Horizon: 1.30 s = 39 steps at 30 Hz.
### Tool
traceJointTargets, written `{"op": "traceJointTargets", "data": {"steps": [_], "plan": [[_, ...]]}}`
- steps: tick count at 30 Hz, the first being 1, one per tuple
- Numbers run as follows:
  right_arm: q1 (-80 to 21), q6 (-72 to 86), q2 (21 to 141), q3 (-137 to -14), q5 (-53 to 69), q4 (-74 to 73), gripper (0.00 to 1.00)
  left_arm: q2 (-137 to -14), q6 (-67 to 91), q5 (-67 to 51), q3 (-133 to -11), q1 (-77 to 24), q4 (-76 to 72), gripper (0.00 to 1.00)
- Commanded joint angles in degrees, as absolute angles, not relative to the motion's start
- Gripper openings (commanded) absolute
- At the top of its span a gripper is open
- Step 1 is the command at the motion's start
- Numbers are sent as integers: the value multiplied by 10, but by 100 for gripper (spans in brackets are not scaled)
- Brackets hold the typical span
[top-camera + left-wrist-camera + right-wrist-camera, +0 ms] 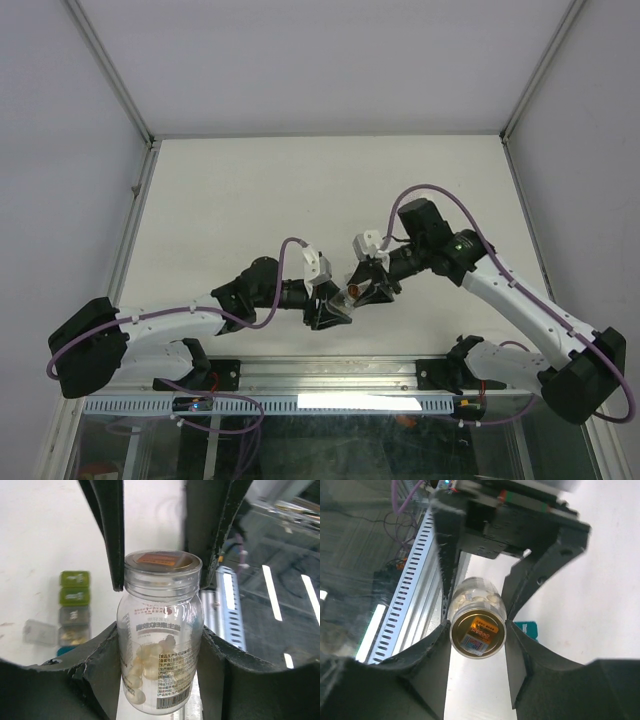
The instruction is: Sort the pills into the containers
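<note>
A clear pill bottle [160, 645] with pale pills [150, 660] in its lower part hangs between the two arms [345, 297]. My left gripper [160, 652] is shut on the bottle's body, its pads pressing both sides. My right gripper [477, 632] is shut on the bottle's clear cap [477, 631], its fingers [112, 535] reaching in from the far side. The containers [74, 607] lie on the table under my right gripper as a strip of small cubes, green at the far end. One teal compartment [526, 629] shows beside the right finger.
A small clear lid flap [40, 632] sticks out beside the strip. A slotted metal rail [227, 605] runs along the table's near edge just under the bottle [410, 580]. Enclosure posts [130, 200] border the white table.
</note>
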State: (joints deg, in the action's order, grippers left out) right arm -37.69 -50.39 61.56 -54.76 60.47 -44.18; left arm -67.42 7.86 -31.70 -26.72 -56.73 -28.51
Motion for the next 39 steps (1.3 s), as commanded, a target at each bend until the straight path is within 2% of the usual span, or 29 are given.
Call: {"op": "traceJointTargets", "data": {"steps": [1,3,5,10,12,15,16,19,26,29,32,39], "plan": [[-385,-285,673,-578,499,-401,10,-626,60,-89,-289,-603,-353,0],[-384,-191,696,-591,418,-378,7,-632,52,-9,-299,-617,-353,0],[-380,-139,705,-594,392,-363,5,-651,48,40,-310,-622,-351,0],[-348,-95,686,-598,464,-344,8,-682,59,61,-317,-623,-341,0],[-327,-121,675,-608,516,-363,22,-680,68,51,-310,-623,-344,0],[-301,-166,652,-619,573,-390,70,-664,84,17,-287,-623,-360,0],[-296,-179,643,-620,575,-397,82,-658,87,1,-277,-623,-370,0],[-278,-220,612,-613,582,-406,96,-636,97,-38,-252,-623,-392,0],[-258,-371,554,-580,634,-450,99,-587,120,-126,-208,-621,-416,0],[-258,-497,544,-564,679,-490,99,-578,125,-173,-195,-621,-432,0],[-258,-635,555,-572,707,-542,99,-582,131,-221,-193,-618,-438,0],[-263,-770,605,-616,717,-627,99,-604,147,-296,-193,-602,-452,0]]}}
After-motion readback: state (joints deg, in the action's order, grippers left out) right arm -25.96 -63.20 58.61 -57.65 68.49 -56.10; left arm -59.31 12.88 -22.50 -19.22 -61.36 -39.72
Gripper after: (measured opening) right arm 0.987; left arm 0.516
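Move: The cap of the clear pill jar is already between the right hand's fingers, level with the hand point. From the left hand, which holds the jar's body, the cap lies about 1 cm ahead, 4 cm right and 5 cm up. The pill organizer's middle is on the table some 8 cm ahead, 5 cm right and 14 cm below the left hand, its opened clear lid about 11 cm ahead, 3 cm right and 14 cm below. With the left hand keeping the jar's body and the right still pinching its cap, both swing forward about 6 cm, dipping first, then starting to rise, while the left turns counter-clockwise and the right clockwise, some 25 degrees each, twisting against each other in the cap's tightening sense. At the far end the right fingers open wide and let go of the cap, and that hand draws off to the right and up, then back, turning back as it goes; the left carries the jar back past its starting place and up to about 3 cm above it, turning most of the way back. ##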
